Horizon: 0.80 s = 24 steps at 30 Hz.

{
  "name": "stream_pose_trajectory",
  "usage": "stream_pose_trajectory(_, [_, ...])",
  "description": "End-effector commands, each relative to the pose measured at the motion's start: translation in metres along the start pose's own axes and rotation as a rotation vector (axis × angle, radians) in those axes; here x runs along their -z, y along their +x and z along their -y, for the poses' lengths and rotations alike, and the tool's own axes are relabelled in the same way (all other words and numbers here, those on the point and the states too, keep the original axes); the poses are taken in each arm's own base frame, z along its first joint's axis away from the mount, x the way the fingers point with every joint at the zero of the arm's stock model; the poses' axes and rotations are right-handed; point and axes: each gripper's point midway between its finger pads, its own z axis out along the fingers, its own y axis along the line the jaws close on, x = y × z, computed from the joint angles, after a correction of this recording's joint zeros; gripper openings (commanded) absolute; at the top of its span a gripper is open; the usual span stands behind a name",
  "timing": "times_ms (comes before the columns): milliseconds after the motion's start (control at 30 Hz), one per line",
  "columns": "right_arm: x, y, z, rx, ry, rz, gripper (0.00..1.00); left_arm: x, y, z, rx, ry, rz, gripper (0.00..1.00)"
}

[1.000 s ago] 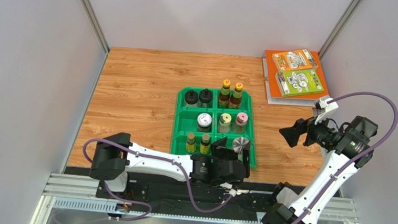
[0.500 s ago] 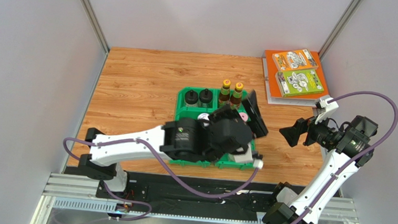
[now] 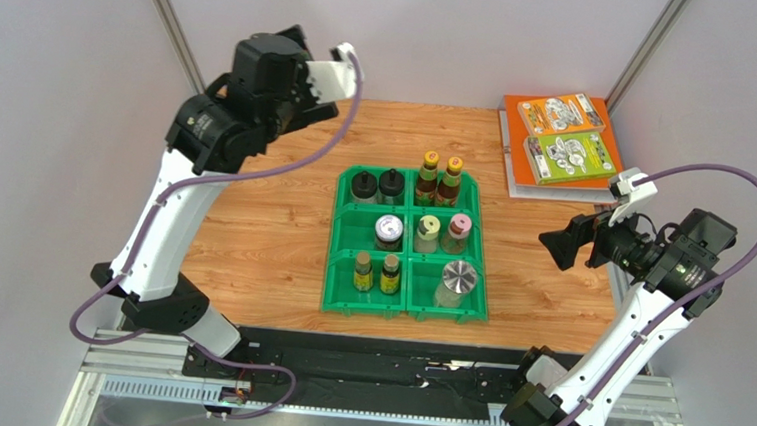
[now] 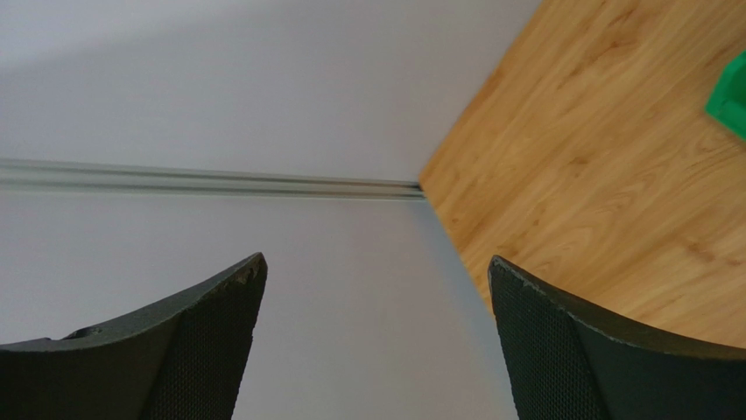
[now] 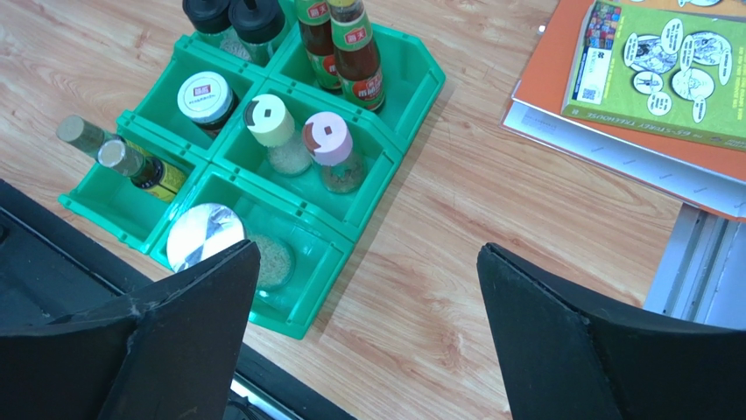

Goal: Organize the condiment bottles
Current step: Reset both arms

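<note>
All the condiment bottles stand in the green bin (image 3: 333,270). At the back are two black-capped jars (image 3: 377,185) and two amber bottles (image 3: 440,177). In the middle row are a white-lidded jar (image 3: 388,231), a pale-green-capped bottle (image 3: 427,231) and a pink-capped bottle (image 3: 458,231). At the front are two small bottles (image 3: 376,271) and a silver-lidded jar (image 3: 458,277). My left gripper (image 3: 273,55) is raised high at the back left, open and empty (image 4: 376,262), facing the wall. My right gripper (image 3: 555,247) hovers right of the bin, open and empty (image 5: 368,249).
Orange and green books (image 3: 564,131) lie at the back right corner, and also show in the right wrist view (image 5: 674,70). The bin (image 5: 385,188) sits mid-table. Grey walls close in the left, back and right sides. A black rail runs along the table's near edge (image 3: 342,356).
My left arm swung up from the bin's front edge, over the bin, to high at the back left corner. My right gripper shifted only slightly. The bottles have not moved.
</note>
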Motion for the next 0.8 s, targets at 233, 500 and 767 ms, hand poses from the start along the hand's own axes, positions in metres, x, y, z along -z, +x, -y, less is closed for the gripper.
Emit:
stream_pose_trajectory(233, [-0.008, -0.032, 0.027, -0.117, 0.059, 0.069, 0.99, -0.060, 0.089, 0.068, 0.776, 0.369, -0.029, 0.99])
stream_pose_trajectory(500, [-0.058, -0.028, 0.060, -0.154, 0.088, -0.001, 1.00, -0.102, 0.149, 0.123, 1.003, 0.388, -0.041, 0.99])
stream_pose_trajectory(767, [-0.078, -0.036, 0.075, -0.088, 0.206, -0.006, 1.00, -0.088, 0.160, 0.153, 1.008, 0.334, 0.005, 0.99])
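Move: The green tray's middle lies about 8 cm back, 23 cm right and 45 cm below the raised left hand; the black-lidded bottles are some 18 cm right of that hand, almost level forward and 42 cm down. From the right hand the tray is roughly 6 cm ahead, 26 cm left and 28 cm down, the silver-lidded jar 3 cm back, 18 cm left and 24 cm down, the book stack 24 cm ahead, 4 cm right and 26 cm down. Open left hand sinks about 28 cm, easing left and rolling left-side-down; right goes 9 cm forward towards books. ##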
